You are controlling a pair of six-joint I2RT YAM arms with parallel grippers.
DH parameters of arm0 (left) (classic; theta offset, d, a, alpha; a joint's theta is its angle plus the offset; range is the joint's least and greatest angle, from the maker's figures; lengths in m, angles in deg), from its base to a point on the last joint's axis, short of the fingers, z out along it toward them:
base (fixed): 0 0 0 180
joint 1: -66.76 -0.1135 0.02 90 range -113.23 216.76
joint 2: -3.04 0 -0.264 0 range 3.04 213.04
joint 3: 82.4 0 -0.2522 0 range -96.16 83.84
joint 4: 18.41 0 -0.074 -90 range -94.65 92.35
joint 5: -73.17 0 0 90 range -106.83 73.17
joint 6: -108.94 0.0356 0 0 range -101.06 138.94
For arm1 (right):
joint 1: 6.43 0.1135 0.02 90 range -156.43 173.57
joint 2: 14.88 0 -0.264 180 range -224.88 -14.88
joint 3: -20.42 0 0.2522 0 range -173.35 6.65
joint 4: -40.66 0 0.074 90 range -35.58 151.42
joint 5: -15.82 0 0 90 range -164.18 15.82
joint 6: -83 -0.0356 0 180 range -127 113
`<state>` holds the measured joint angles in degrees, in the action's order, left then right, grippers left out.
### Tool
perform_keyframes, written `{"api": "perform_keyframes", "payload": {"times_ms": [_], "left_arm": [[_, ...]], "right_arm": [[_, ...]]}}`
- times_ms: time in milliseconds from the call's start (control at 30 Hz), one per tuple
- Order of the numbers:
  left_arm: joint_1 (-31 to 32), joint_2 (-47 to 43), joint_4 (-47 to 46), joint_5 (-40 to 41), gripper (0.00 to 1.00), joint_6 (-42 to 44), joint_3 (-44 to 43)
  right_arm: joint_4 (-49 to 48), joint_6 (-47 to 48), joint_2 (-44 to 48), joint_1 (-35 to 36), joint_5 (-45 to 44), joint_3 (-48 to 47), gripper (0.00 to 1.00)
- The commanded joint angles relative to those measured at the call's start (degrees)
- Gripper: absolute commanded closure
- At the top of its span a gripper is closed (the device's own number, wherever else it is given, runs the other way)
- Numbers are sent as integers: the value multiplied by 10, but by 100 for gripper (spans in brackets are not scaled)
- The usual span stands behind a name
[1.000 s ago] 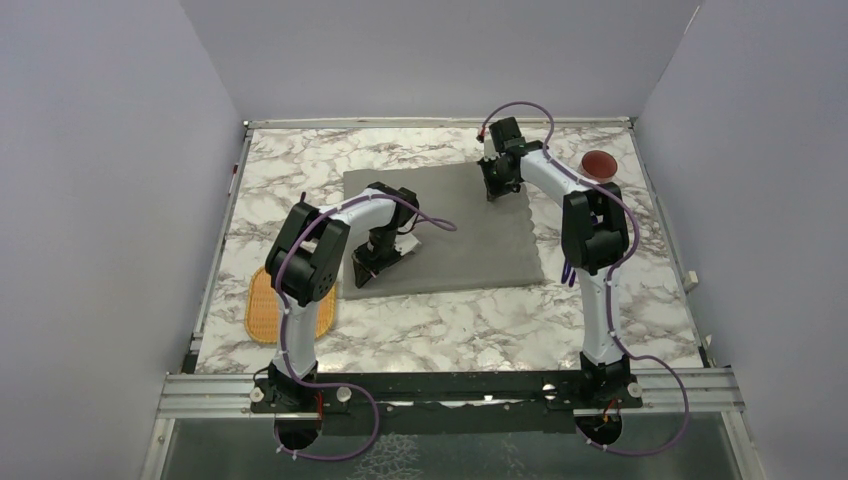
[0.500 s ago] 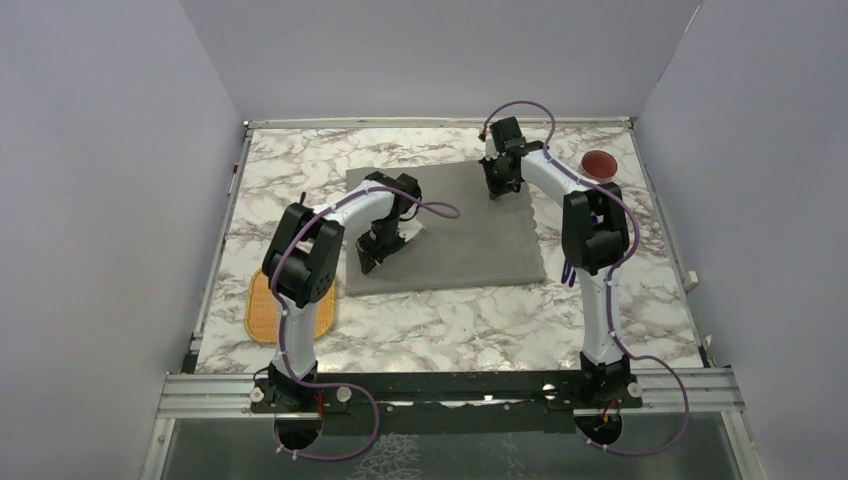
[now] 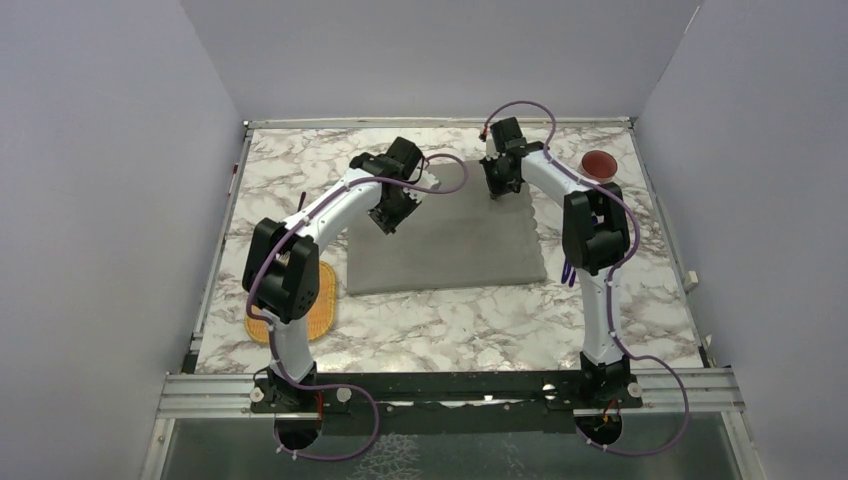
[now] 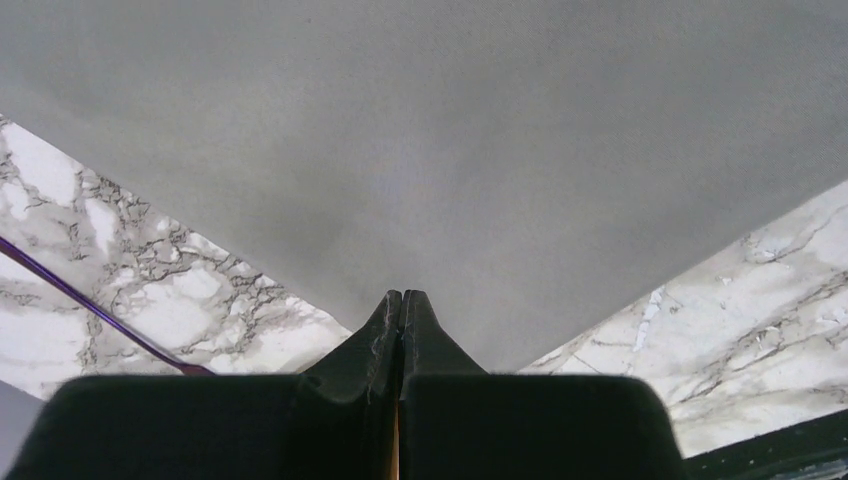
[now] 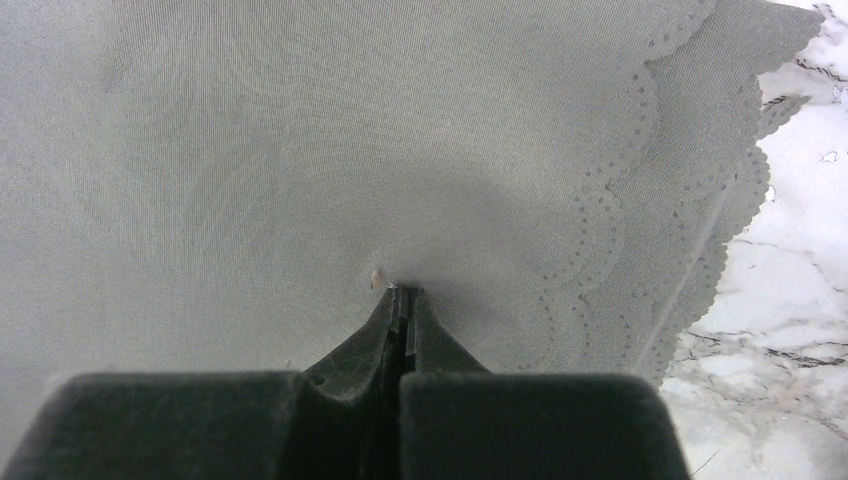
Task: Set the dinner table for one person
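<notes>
The dinner table [image 3: 450, 325] is a white-and-grey marble top. On it lies a grey placemat [image 3: 460, 235] with a scalloped edge [image 5: 640, 200]. My left gripper [image 3: 388, 222] is shut and hovers over the mat's left part. In the left wrist view its closed tips [image 4: 402, 293] point across the grey cloth [image 4: 420, 150] near one corner. My right gripper [image 3: 497, 192] is shut at the mat's far-right corner. Its tips [image 5: 402, 290] press into the cloth [image 5: 250, 150] and make a small dimple. No cloth shows between either pair of jaws.
A small red bowl [image 3: 599, 163] stands at the table's far right, behind the right arm. An orange woven oval [image 3: 322, 315] lies at the near left, partly under the left arm. Grey walls close in the table on three sides.
My left gripper has swept from the mat's near-left corner up along its left side to about halfway. The right arm and the mat have hardly moved.
</notes>
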<state>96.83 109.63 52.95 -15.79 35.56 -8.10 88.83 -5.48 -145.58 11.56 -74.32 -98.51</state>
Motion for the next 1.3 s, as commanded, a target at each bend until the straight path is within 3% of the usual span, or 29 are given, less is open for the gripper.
{"api": "perform_keyframes", "payload": {"times_ms": [0,200,533,667,800,1267], "left_arm": [[-1,11,-61,17,100,-17,14],[-2,5,-98,27,100,-15,-8],[-10,27,-215,120,100,-20,4],[-14,48,-290,170,100,-18,25],[-35,89,-348,159,100,-21,8],[-91,218,-412,151,100,-13,-113]], "right_arm": [[56,16,-19,-14,-21,49,99],[31,41,78,-15,15,85,100],[100,46,194,-14,23,125,99],[136,49,200,-14,32,134,99],[149,53,203,-15,51,153,99],[151,70,174,-15,110,190,99]]}}
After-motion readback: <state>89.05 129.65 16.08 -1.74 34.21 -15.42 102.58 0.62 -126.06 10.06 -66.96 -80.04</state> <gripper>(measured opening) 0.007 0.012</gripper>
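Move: Ahead of the left hand by some 26 cm, 10 cm to its left and 10 cm below, lies the tablecloth's far-left corner; its near-left corner is about 10 cm back and 9 cm left, the fork 10 cm ahead and 20 cm left. The right fingertips rest on the cloth, whose near-right corner lies roughly 22 cm back and 8 cm right; the knife is about 13 cm back and 14 cm right. Drawing back with its shut fingers on the cloth, the right hand drags the cloth's far-right part a little way towards the base, comes free, arcs up and partly down again towards the near-right corner, about 13 cm back in all and slightly right. The left hand, also shut, reaches some 19 cm forward over the cloth towards its far-left corner, finally sinking about 5 cm while its fingers tip forward and turn counter-clockwise; it ends above the cloth. ##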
